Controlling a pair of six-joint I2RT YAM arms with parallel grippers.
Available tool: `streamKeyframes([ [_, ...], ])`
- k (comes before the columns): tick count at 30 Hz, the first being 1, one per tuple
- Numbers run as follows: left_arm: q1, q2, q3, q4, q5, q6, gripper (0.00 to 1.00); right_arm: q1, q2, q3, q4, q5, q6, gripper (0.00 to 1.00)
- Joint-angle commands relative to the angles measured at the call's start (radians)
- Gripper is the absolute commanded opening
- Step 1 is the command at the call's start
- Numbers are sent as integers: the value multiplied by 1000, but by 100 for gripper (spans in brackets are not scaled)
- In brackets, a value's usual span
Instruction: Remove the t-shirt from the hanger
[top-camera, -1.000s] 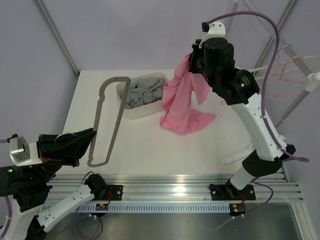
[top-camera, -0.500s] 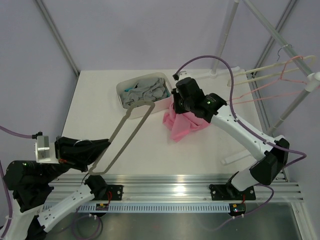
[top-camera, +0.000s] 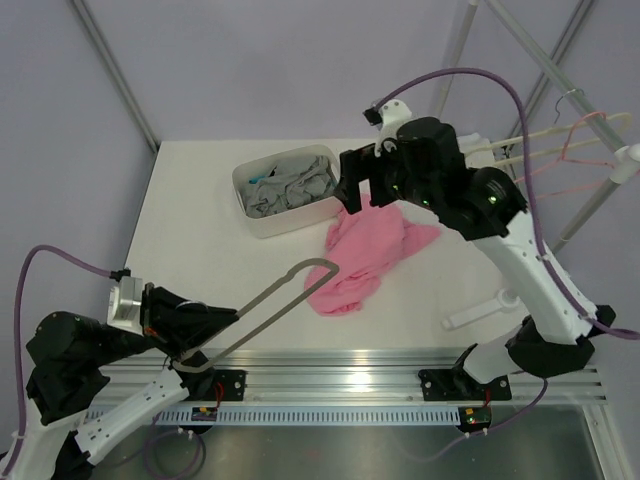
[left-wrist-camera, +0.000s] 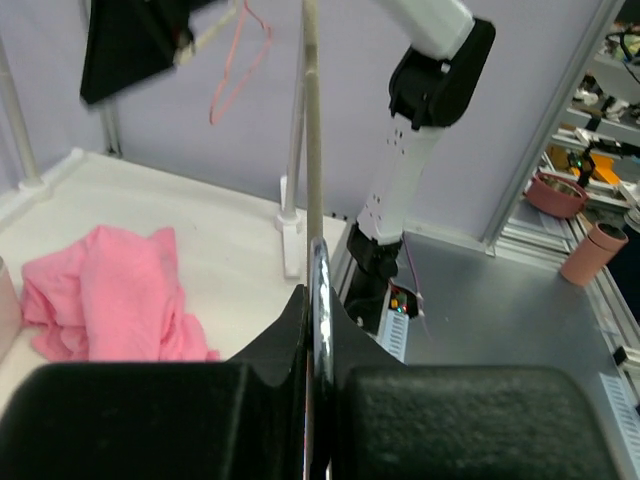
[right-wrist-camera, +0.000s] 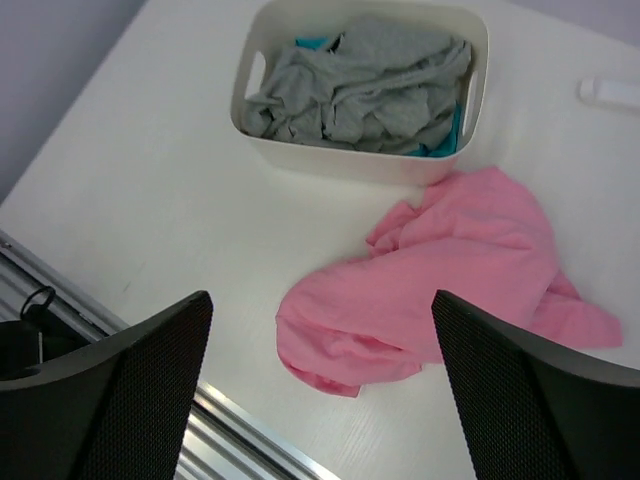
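The pink t-shirt (top-camera: 365, 255) lies crumpled on the white table, off the hanger; it also shows in the right wrist view (right-wrist-camera: 450, 280) and the left wrist view (left-wrist-camera: 100, 290). The grey-brown hanger (top-camera: 270, 300) is held up over the table's front left, apart from the shirt. My left gripper (top-camera: 205, 325) is shut on it; in the left wrist view the hanger (left-wrist-camera: 312, 150) stands edge-on, its metal part pinched in the gripper (left-wrist-camera: 320, 298). My right gripper (top-camera: 352, 192) is open and empty above the shirt, the same in the right wrist view (right-wrist-camera: 320, 295).
A white tub (top-camera: 262, 222) of grey clothes (right-wrist-camera: 350, 85) stands at the back, just left of the shirt. A cream hanger (top-camera: 530, 152) and a pink wire hanger (top-camera: 590, 140) hang on the rack at right. A white bracket (top-camera: 480, 308) lies front right.
The right gripper brought the t-shirt down from the air, let it go on the table and rose open. The left gripper swung the bare hanger toward the front and right.
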Motion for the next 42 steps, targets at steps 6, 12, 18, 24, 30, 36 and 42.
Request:
streamKeyframes([
  [6, 1, 67, -32, -103, 155, -9, 0, -1, -170, 91, -158, -304, -135, 99],
  [12, 1, 110, -34, -105, 175, 13, 0, -1, -161, 122, -158, -755, -230, 100],
  [18, 1, 172, -42, -105, 163, 18, 0, 80, -105, 136, -220, -887, -334, 100],
  [24, 1, 230, -57, -93, 182, 19, 0, 160, -111, -72, -217, -861, -412, 96],
  [30, 1, 252, -66, -85, 161, 11, 0, 170, -125, -142, -151, -892, -415, 90],
  [36, 1, 259, -86, -60, 170, -2, 0, 243, -48, -145, -151, -806, -414, 83],
  [42, 1, 259, -97, -51, 170, -5, 0, 281, 0, -160, -145, -763, -411, 77],
])
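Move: The left fingers hold the hanger near its neck; its raised free end stands roughly 5 cm ahead, 14 cm right and 15 cm above the left hand. From the open right hand that end lies some 21 cm back, 6 cm left and perhaps 17 cm higher. The pink t-shirt lies almost straight below the right hand, about 36 cm down and 4 cm right; the box is 17 cm ahead, 15 cm left and 34 cm below. The right hand swings back from above the t-shirt to the hanger, about 20 cm back and 7 cm left, first rising some 8 cm and then sinking past its starting height while it turns roughly 65 degrees counter-clockwise, until its still-open fingers, narrowing slightly, straddle the free half of the hanger. The left hand keeps its hold and meets it, sinking some 10 cm and going about 5 cm to the right, its wrist rolling and tipping so that the hanger's raised end swings down between the right fingers. ##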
